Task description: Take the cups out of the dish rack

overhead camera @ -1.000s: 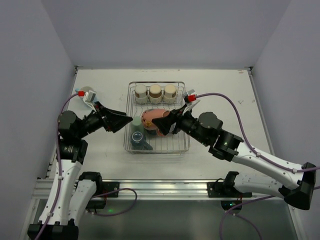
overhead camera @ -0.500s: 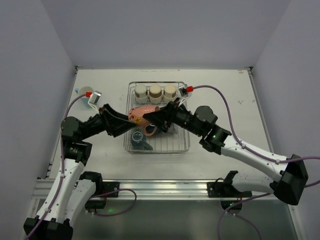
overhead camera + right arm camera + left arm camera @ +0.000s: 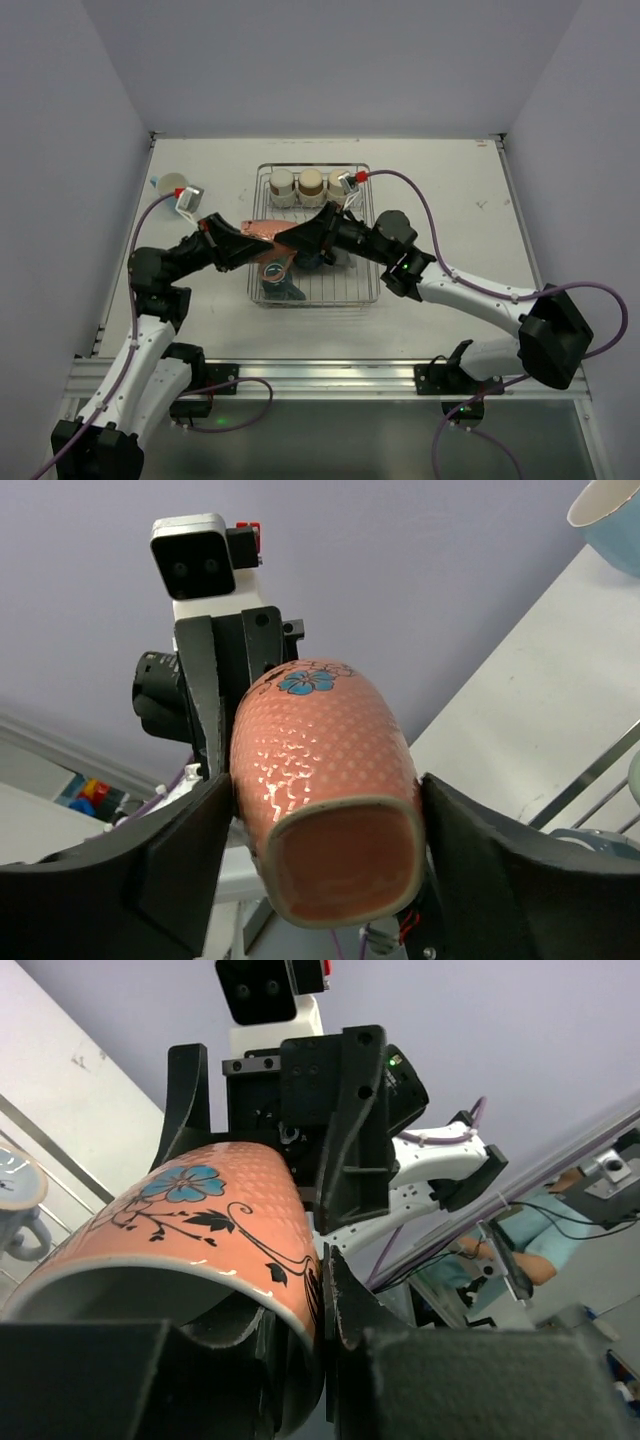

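Note:
A salmon pink mug (image 3: 263, 229) with a blue flower lies on its side in the air above the left part of the dish rack (image 3: 366, 292), held between both grippers. My left gripper (image 3: 252, 240) is shut on its rim, one finger inside and one outside, as the left wrist view (image 3: 300, 1310) shows on the mug (image 3: 200, 1220). My right gripper (image 3: 292, 236) grips the mug's base end from both sides (image 3: 325, 865); the mug (image 3: 320, 750) fills that view. Three cream cups (image 3: 311, 183) stand at the rack's back. A dark cup (image 3: 281, 287) lies at its front left.
A light blue cup (image 3: 172, 184) stands on the table left of the rack, behind my left arm; it shows at the top right of the right wrist view (image 3: 612, 520). Grey walls close in on both sides and the back.
My right gripper has carried the pink mug up and left out of the rack. My left gripper has moved right to meet it and closed on the rim.

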Robot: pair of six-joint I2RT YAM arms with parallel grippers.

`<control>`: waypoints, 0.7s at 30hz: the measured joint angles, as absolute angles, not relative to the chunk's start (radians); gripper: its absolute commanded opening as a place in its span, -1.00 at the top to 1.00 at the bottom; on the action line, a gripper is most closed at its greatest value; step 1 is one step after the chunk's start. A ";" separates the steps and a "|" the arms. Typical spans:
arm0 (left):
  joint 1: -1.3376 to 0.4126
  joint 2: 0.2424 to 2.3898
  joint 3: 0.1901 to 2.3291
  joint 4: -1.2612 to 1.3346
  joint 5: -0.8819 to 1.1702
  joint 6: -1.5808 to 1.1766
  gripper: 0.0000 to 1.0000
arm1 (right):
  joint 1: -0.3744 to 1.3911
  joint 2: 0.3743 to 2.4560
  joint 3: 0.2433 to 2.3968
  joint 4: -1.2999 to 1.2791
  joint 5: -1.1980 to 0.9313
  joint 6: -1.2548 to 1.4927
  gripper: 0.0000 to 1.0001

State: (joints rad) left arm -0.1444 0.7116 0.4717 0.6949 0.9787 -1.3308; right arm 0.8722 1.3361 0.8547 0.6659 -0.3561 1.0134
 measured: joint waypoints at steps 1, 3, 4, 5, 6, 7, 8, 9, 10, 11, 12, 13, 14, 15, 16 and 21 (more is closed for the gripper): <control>-0.146 0.712 0.480 0.681 0.977 -1.316 1.00 | 0.867 1.336 0.847 0.676 -0.359 1.022 -0.91; -0.152 0.714 0.508 0.606 0.960 -1.255 1.00 | 0.852 1.327 0.823 0.694 -0.368 1.037 -0.98; -0.152 0.716 0.532 0.546 0.937 -1.206 1.00 | 0.838 1.316 0.801 0.702 -0.382 1.042 -0.98; -0.152 0.721 0.567 0.470 0.911 -1.157 1.00 | 0.818 1.299 0.777 0.703 -0.388 1.048 -0.98; -0.152 0.728 0.608 0.393 0.876 -1.104 1.00 | 0.790 1.279 0.752 0.706 -0.395 1.054 -0.98; -0.152 0.738 0.657 0.316 0.833 -1.042 1.00 | 0.761 1.255 0.726 0.705 -0.397 1.056 -0.98; -0.152 0.754 0.718 0.226 0.791 -0.982 1.00 | 0.731 1.229 0.702 0.704 -0.398 1.056 -0.98; -0.152 0.769 0.766 0.167 0.749 -0.933 1.00 | 0.709 1.209 0.687 0.701 -0.398 1.055 -0.98; -0.152 0.796 0.843 0.074 0.680 -0.858 1.00 | 0.687 1.183 0.672 0.694 -0.397 1.050 -0.98; -0.152 0.822 0.909 -0.001 0.616 -0.798 1.00 | 0.673 1.156 0.663 0.678 -0.395 1.041 -0.98; -0.152 0.843 0.957 -0.048 0.562 -0.755 1.00 | 0.667 1.128 0.658 0.655 -0.394 1.025 -0.98; -0.152 0.868 1.011 -0.102 0.493 -0.702 1.00 | 0.666 1.104 0.657 0.630 -0.391 1.005 -0.98; -0.152 0.899 1.063 -0.160 0.425 -0.654 1.00 | 0.667 1.081 0.657 0.602 -0.388 0.982 -0.98; -0.152 0.932 1.106 -0.207 0.360 -0.612 1.00 | 0.667 1.060 0.657 0.574 -0.385 0.957 -0.98; -0.152 0.965 1.144 -0.246 0.297 -0.572 1.00 | 0.667 1.040 0.657 0.540 -0.382 0.928 -0.98; -0.151 1.212 1.269 -0.385 0.044 -0.427 1.00 | 0.667 0.991 0.677 0.343 -0.345 0.781 -0.98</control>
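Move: Both hands hold the orange cup. From the left hand, the light blue cup on the table, beside which space is free, is about 33 cm ahead, 31 left and 26 below; the rack's left cream cup is roughly 29 ahead, level sideways, 21 below. Under the right hand, about 25 cm down, the slate-blue cup lies 1 ahead and 5 left, the dark blue one 11 ahead and 2 right. Right fingers open, releasing the orange cup, and retreat right; left carries it about 24 cm forward-left towards light blue. ##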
